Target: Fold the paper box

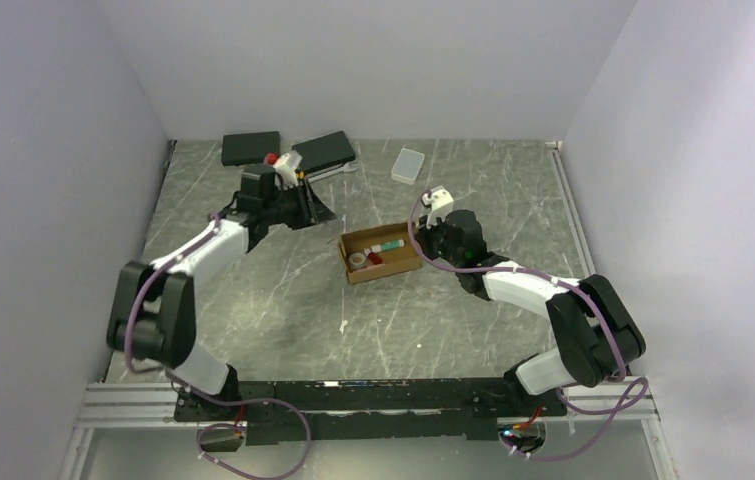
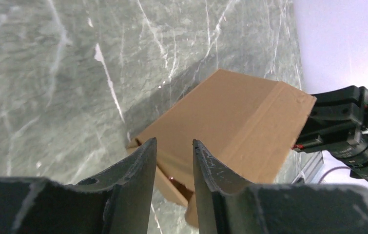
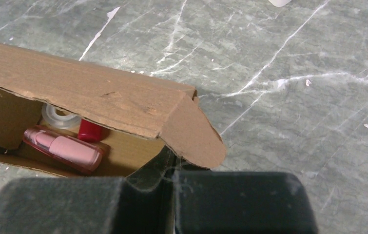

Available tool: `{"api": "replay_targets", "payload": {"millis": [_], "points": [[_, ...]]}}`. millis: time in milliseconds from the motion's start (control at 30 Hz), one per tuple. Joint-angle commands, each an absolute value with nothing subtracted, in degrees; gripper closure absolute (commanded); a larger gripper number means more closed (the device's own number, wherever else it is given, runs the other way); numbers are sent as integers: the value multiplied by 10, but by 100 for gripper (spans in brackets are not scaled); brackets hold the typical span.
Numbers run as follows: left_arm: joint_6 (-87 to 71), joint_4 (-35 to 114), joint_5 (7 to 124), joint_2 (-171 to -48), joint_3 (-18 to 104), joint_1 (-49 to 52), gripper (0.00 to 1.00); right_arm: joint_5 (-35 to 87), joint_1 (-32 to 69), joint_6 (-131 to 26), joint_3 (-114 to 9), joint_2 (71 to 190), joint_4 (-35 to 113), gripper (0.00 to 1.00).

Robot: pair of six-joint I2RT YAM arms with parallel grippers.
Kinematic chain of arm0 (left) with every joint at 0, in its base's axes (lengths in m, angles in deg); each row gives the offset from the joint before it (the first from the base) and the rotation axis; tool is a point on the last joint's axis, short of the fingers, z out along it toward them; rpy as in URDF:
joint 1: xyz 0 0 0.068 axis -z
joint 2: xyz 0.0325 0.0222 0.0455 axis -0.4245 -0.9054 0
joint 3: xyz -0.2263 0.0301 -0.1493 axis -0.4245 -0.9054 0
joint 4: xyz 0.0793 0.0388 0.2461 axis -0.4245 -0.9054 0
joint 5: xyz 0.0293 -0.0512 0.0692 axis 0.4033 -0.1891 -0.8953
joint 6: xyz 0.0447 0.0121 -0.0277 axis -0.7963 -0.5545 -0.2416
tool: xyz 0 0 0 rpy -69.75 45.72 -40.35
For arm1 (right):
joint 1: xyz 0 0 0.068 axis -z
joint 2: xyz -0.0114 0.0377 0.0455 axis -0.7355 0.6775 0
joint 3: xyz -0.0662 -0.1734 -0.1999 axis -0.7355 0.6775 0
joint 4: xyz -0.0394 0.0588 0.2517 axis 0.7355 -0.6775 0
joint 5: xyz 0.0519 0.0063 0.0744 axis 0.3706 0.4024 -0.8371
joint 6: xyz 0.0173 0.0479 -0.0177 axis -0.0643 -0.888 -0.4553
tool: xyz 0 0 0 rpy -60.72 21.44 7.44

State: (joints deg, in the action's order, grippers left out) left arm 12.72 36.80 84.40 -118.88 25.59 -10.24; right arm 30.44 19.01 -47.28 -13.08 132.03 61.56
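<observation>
The paper box [image 1: 383,253] is a brown cardboard mailer standing open in the middle of the table, with small items inside. In the right wrist view its lid flap [image 3: 99,97] leans over the inside, ending in a rounded tab. My right gripper [image 1: 421,243] is at the box's right end. In its own view the right gripper [image 3: 172,168] is shut on the end wall's edge. My left gripper [image 1: 315,210] is partly open and empty, just to the left and behind the box. In the left wrist view the left gripper [image 2: 174,144] looks across at the box's outer side [image 2: 230,122].
Inside the box lie a pink tube [image 3: 65,148], a red cap [image 3: 90,130] and a clear tape roll [image 3: 57,116]. Two flat black boxes [image 1: 251,148] [image 1: 325,150] and a translucent white case [image 1: 408,165] lie at the back. White walls enclose the table.
</observation>
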Motion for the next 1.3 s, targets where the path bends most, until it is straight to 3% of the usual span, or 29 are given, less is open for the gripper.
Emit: {"api": "replay_targets", "payload": {"millis": [0, 233, 633, 1000, 1267], "points": [[83, 376, 915, -1272, 324, -74, 62, 289, 186, -465, -125, 1313, 601, 100], [49, 336, 926, -1333, 365, -36, 62, 272, 186, -441, -124, 1300, 590, 95], [42, 336, 931, -1340, 348, -23, 63, 223, 190, -379, -111, 1199, 475, 75], [10, 301, 924, -1334, 351, -1, 63, 137, 223, -252, -163, 1138, 254, 76], [-1, 287, 910, -1344, 346, 16, 63, -33, 281, -101, -218, 1110, 85, 79]]}}
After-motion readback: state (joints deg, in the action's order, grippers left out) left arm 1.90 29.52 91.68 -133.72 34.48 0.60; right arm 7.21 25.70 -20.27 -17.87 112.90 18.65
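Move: The lid stands raised from the box's far edge, its middle about 12 cm right of the left hand, 3 cm back and 3 cm lower. The open box's middle lies some 13 cm right, 5 cm back and 10 cm below that hand, the tape roll inside it 7 cm right, 7 cm back and 11 cm below. From the right hand, shut at the box's right end, the lid is about 9 cm left, 2 cm ahead and 4 cm higher. Left hand sweeps about 8 cm right, down and back onto the lid; right hand opens slightly, withdrawing 10 cm. ##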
